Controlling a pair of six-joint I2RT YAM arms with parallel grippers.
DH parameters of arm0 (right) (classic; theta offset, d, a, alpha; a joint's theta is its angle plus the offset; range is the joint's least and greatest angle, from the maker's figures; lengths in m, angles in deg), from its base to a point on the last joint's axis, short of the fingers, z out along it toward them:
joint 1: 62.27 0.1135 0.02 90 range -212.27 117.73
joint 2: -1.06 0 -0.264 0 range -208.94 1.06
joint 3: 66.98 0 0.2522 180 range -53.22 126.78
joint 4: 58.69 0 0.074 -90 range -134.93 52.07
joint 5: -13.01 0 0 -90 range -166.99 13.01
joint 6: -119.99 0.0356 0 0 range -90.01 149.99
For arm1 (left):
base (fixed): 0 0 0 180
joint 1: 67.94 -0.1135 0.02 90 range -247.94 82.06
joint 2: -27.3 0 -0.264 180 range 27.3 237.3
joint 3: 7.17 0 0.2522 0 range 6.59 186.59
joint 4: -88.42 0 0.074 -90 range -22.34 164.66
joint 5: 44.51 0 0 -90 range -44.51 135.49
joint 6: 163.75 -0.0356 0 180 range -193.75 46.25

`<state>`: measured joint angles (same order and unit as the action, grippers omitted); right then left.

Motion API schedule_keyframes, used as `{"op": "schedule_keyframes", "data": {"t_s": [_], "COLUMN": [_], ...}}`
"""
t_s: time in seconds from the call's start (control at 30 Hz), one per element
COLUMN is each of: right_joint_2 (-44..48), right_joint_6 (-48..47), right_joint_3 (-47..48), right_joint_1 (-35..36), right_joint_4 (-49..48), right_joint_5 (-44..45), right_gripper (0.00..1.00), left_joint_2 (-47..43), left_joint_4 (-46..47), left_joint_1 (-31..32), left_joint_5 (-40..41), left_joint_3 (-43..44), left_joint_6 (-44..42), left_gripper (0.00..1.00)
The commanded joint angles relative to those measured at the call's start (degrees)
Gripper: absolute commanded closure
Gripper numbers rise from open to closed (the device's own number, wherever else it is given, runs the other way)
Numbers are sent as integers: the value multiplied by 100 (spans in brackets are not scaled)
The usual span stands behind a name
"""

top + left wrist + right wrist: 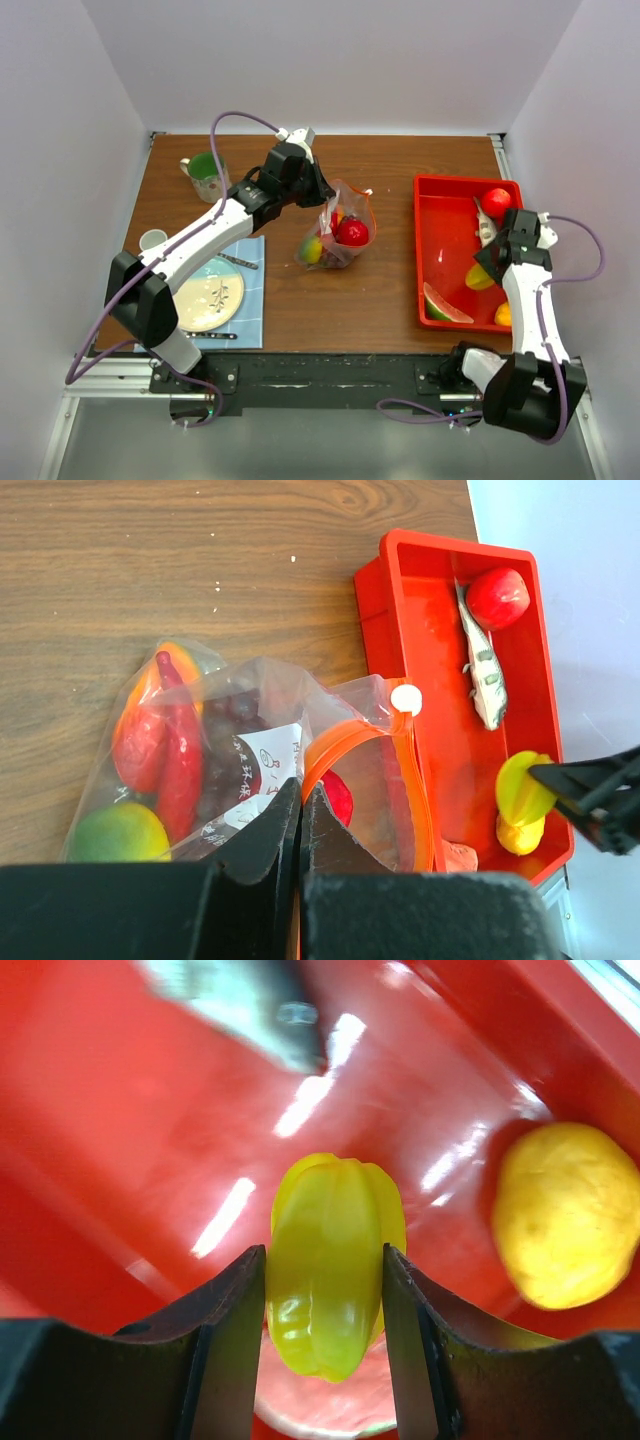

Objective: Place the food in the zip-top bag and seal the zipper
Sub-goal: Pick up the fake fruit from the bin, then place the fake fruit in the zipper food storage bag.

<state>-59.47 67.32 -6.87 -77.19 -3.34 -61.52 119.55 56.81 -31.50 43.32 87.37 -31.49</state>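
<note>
The zip-top bag [340, 238] stands mid-table with several toy foods inside, a red apple [352, 233] among them. My left gripper [300, 785] is shut on the bag's mouth edge beside the orange-red zipper [338, 744], and the mouth gapes open. Over the red tray [440, 240] my right gripper [323, 1255] is shut on a yellow ridged fruit [335, 1260], one finger pressed on each side. Next to it lies a yellow lemon [560, 1215]. A silver fish [483, 670], a red apple [498, 597] and a watermelon wedge [445, 305] also lie in the tray.
A green mug [205, 175] and a white cup [153, 240] stand at the left. A cream plate [210, 295] rests on a blue mat with cutlery beside it. The right gripper is clear of the tray's floor.
</note>
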Motion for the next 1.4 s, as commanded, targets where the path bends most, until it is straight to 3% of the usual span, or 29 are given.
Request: {"op": "schedule_keyframes", "data": {"t_s": [0.0,0.23,0.5,0.7,0.9,1.0,1.2,1.37], "right_joint_2": [296,51,-1433,-2540,-2859,-2929,-2596,-1982], "right_joint_6": [-164,653,1040,1102,1163,1128,1058,1067], "right_joint_3": [769,1982,3441,4057,4180,4329,4365,4094], "right_joint_1": [497,3069,5260,5605,5596,5605,5596,5465], "right_joint_4": [298,246,70,-45,-10,60,438,869], "right_joint_5": [-843,-615,448,537,862,906,1230,1811], "right_gripper": [98,96,95,88,40,29,13,11], "left_joint_2": [4,-58,-137,-242,-304,-295,-313,-444], "left_joint_4": [282,317,264,220,176,176,194,193], "left_joint_1": [-41,-41,-41,-32,-41,-32,-41,-67], "left_joint_5": [-2,-46,-46,-2,42,33,103,419], "left_joint_3": [9,-9,-53,-114,-123,-132,-149,-176], "left_joint_6": [-51,-95,-139,-165,-174,-174,-148,-113], "left_gripper": [100,100,100,100,100,100,100,100]}}
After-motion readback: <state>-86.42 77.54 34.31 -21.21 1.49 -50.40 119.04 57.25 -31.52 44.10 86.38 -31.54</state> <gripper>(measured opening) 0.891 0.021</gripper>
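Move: The yellow star fruit is already pinched in the right hand, low over the red bin; the bag's open mouth is about 33 cm left, 10 ahead and 6 above. The fish lies some 12 cm straight ahead, the watermelon slice 8 left and 6 back, both about 6 cm lower. The left hand already pinches the bag's rim, the mouth's middle some 5 cm right, 2 back and 3 below it. Lifting the star fruit, the right hand swings 34 cm left, dips to the bag mouth, opens and rises. ##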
